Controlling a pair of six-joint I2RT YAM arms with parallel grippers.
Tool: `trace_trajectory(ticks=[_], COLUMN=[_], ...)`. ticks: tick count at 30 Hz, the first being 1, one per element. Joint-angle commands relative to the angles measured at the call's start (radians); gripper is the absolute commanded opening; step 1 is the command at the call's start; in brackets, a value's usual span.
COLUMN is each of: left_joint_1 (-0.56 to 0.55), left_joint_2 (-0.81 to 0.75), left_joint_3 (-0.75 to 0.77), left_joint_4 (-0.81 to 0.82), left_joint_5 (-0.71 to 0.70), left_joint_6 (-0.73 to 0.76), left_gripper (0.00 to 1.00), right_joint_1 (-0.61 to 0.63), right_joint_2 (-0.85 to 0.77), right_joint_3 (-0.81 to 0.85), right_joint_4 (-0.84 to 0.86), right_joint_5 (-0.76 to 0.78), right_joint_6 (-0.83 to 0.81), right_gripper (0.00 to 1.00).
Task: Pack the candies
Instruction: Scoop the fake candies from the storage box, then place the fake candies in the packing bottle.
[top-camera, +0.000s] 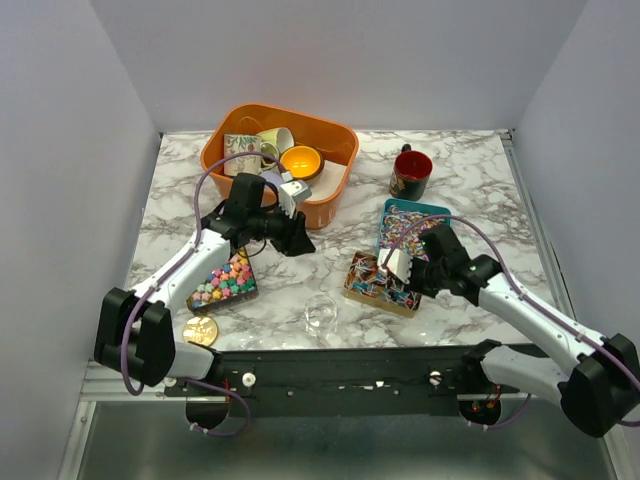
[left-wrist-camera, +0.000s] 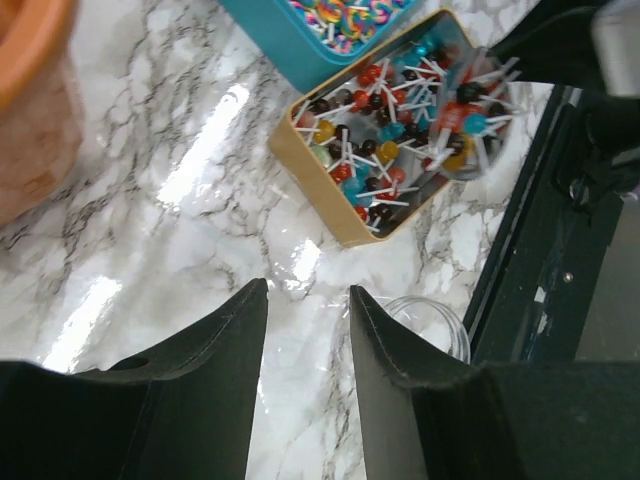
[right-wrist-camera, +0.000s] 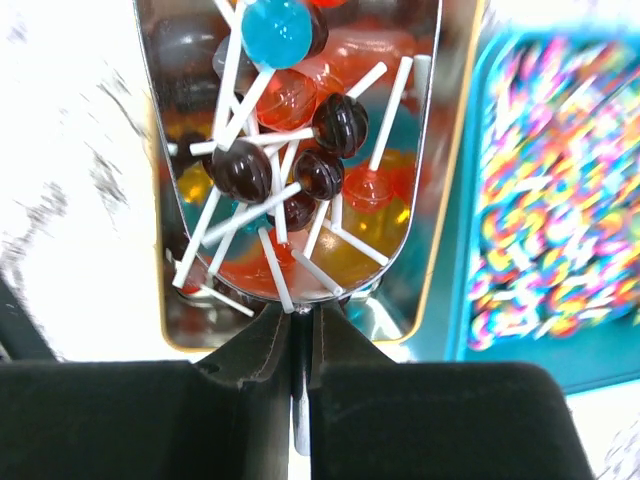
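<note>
Candies lie in three open tins: pastel star pieces (top-camera: 226, 279) near the left arm, small multicoloured sweets in a teal tin (top-camera: 391, 216), and lollipops in a gold tin (top-camera: 354, 286). My right gripper (right-wrist-camera: 300, 310) is shut on the handle of a metal scoop (right-wrist-camera: 425, 150), which is loaded with lollipops (right-wrist-camera: 290, 150) and held over the gold tin (right-wrist-camera: 180, 335). My left gripper (left-wrist-camera: 308, 290) hangs open and empty above the marble, left of the gold tin (left-wrist-camera: 335, 215). From above, the left gripper (top-camera: 298, 243) sits in front of the orange basket.
An orange basket (top-camera: 335, 195) with cups stands at the back, with a red mug (top-camera: 411, 173) to its right. A clear cup (top-camera: 320, 314) and a gold coin-like disc (top-camera: 200, 331) lie near the front edge. The clear cup (left-wrist-camera: 440, 322) is in front of my left fingers.
</note>
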Motion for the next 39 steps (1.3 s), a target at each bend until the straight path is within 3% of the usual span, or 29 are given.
trace_trajectory(ticks=[1, 7, 11, 19, 27, 39], left_joint_1=[0.043, 0.085, 0.123, 0.232, 0.326, 0.344], left_joint_2=[0.004, -0.025, -0.078, -0.200, -0.302, -0.379], left_joint_3=[0.010, -0.005, -0.034, -0.149, -0.214, -0.252], left_joint_4=[0.040, 0.052, 0.023, 0.022, 0.051, 0.077], left_joint_5=[-0.074, -0.099, -0.131, -0.220, -0.241, -0.292], left_joint_6=[-0.075, -0.071, -0.022, -0.066, -0.084, -0.121], left_gripper=[0.49, 0.50, 0.50, 0.48, 0.45, 0.45], right_joint_1=[-0.001, 0.002, 0.019, 0.155, 0.318, 0.482], right_joint_2=[-0.046, -0.016, 0.097, 0.261, 0.365, 0.521], right_joint_3=[0.092, 0.149, 0.341, 0.570, 0.659, 0.744], right_joint_4=[-0.038, -0.079, -0.266, -0.478, -0.587, -0.667], right_joint_5=[-0.122, -0.143, -0.145, 0.036, 0.194, 0.318], right_joint_6=[-0.035, -0.080, -0.143, -0.249, -0.223, -0.194], right_gripper=[0.01, 0.01, 0.01, 0.01, 0.01, 0.01])
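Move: The right hand already grips the scoop, loaded with lollipops over the lollipop box, whose middle lies about 10 cm to its left, 3 cm ahead and 5 cm below. The clear round storage box stands some 25 cm to its left, 4 cm nearer the bases and about 3 cm lower; the blue candy box is roughly 17 cm ahead, 4 cm left, 5 cm down. From the left hand, the storage box lies about 5 cm right, 10 cm back and 13 cm down. Keeping its pinch on the handle, the right hand lifts the loaded scoop about 9 cm off the lollipop box while drifting some 8 cm left towards the clear storage box. It sinks slightly at the end as the wrist turns about 30 degrees counter-clockwise and rolls its left side down. The open, empty left hand clears away some 13 cm left and slightly forward, also turning counter-clockwise. ##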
